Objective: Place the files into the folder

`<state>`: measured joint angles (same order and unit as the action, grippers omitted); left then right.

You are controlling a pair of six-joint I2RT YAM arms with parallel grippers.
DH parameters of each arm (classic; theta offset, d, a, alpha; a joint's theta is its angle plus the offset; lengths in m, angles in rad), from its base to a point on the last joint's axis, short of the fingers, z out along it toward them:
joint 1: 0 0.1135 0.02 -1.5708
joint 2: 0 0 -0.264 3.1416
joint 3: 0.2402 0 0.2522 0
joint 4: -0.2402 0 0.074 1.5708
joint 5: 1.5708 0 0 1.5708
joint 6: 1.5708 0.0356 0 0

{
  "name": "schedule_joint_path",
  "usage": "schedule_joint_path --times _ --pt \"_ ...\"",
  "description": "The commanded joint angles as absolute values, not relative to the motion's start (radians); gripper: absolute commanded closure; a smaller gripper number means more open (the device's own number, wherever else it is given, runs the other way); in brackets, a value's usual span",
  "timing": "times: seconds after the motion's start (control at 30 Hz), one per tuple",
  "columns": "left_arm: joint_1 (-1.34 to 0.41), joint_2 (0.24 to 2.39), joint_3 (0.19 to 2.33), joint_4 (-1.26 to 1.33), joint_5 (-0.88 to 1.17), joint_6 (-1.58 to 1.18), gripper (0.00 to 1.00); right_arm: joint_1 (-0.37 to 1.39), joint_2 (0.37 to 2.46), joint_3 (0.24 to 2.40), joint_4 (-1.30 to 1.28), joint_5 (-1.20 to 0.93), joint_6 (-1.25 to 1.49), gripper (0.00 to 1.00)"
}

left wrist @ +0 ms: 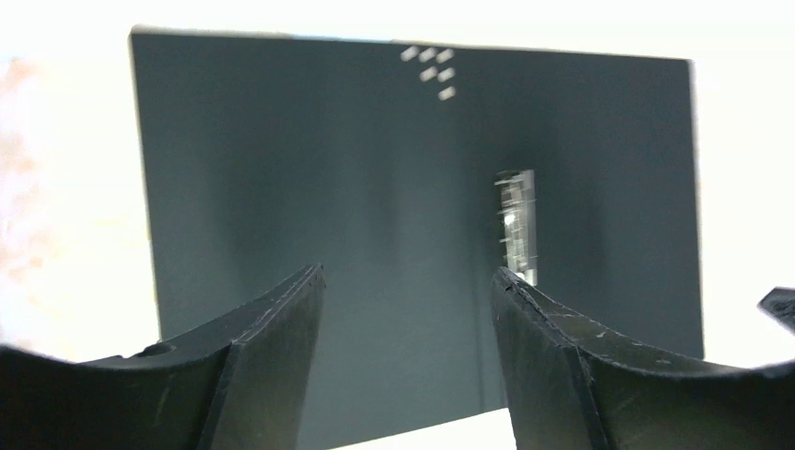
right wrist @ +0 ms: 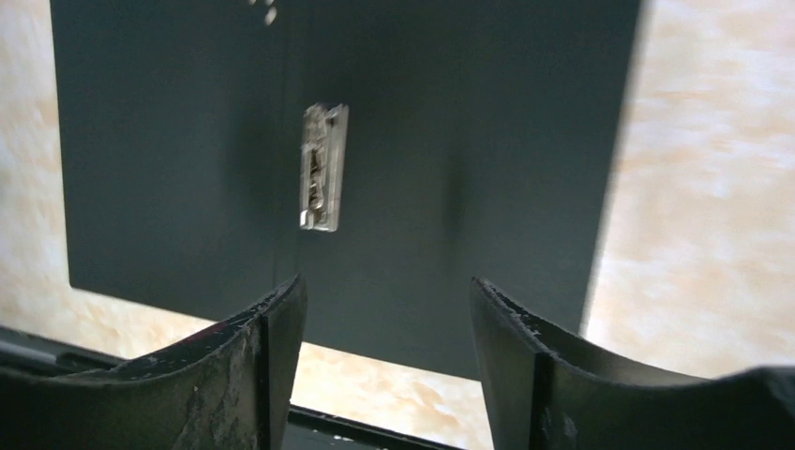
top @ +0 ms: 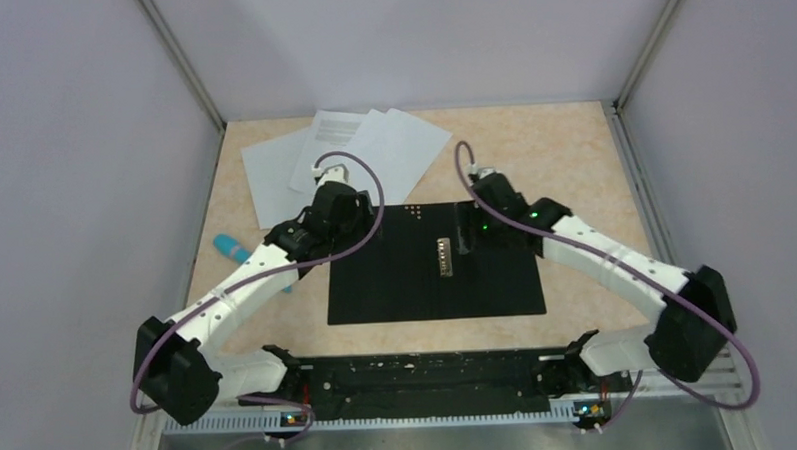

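The folder lies open and flat mid-table, matte black inside up, with its metal spine clip near the middle. The files, a few white sheets, one with printed text at its top, lie fanned beyond the folder's far left corner. My left gripper hangs open and empty over the folder's far left part. My right gripper hangs open and empty over its far right half. The left wrist view shows the folder and clip beyond my open gripper. The right wrist view shows the folder, clip and open gripper.
A teal pen-like object lies on the table left of the folder, partly under my left arm. A black rail runs along the near edge between the arm bases. Enclosure walls stand at the left, right and back.
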<state>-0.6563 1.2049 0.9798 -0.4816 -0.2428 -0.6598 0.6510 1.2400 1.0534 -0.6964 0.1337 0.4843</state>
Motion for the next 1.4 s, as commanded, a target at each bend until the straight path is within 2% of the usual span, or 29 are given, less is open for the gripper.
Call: schedule_joint_path --times 0.0,0.23,0.43,0.67,0.73,0.93,1.2,1.37 --pt "-0.539 1.223 0.944 -0.467 -0.014 -0.721 0.3 0.767 1.442 1.051 -0.495 0.183 0.537 0.38" --pt "-0.47 1.328 0.918 -0.406 0.115 -0.762 0.3 0.846 1.678 1.114 -0.429 0.338 0.528 0.38" --pt "-0.451 1.355 0.888 -0.385 0.123 -0.769 0.3 0.849 1.696 1.05 -0.325 0.335 0.544 0.38" --pt "-0.438 1.366 0.869 -0.38 0.122 -0.773 0.3 0.851 1.738 1.064 -0.322 0.334 0.527 0.39" --pt "-0.436 1.367 0.862 -0.38 0.12 -0.778 0.3 0.851 1.743 1.059 -0.327 0.344 0.525 0.42" --pt "-0.431 1.367 0.842 -0.38 0.098 -0.807 0.3 0.853 1.727 1.023 -0.316 0.323 0.511 0.64" --pt "-0.429 1.411 0.865 -0.423 0.097 -0.847 0.32 0.877 1.653 0.935 -0.308 0.289 0.449 0.83" --pt "-0.429 1.426 0.851 -0.422 0.108 -0.876 0.32 0.876 1.593 0.879 -0.32 0.275 0.437 0.85"
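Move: The folder's metal clip lies about 4 cm ahead of the right hand, 7 cm to its left and 14 cm below, upright down the middle of the open black folder, whose own middle is 2 cm left of it. The silver rivets sit some 13 cm farther out than the clip and 6 cm left, the loose files about 29 cm farther out and 13 cm left. From the left hand the clip is roughly 12 cm right, 1 cm ahead and 16 cm below. The clip is taken by the right hand, which drops about 13 cm and swings some 7 cm left, edges forward just above it, then closes its open fingers to pinch its nearer part and draws a couple of centimetres back and slightly right. Meanwhile the left hand sinks about 10 cm over the left cover, fingers staying open and tipping down roughly 25 degrees. ##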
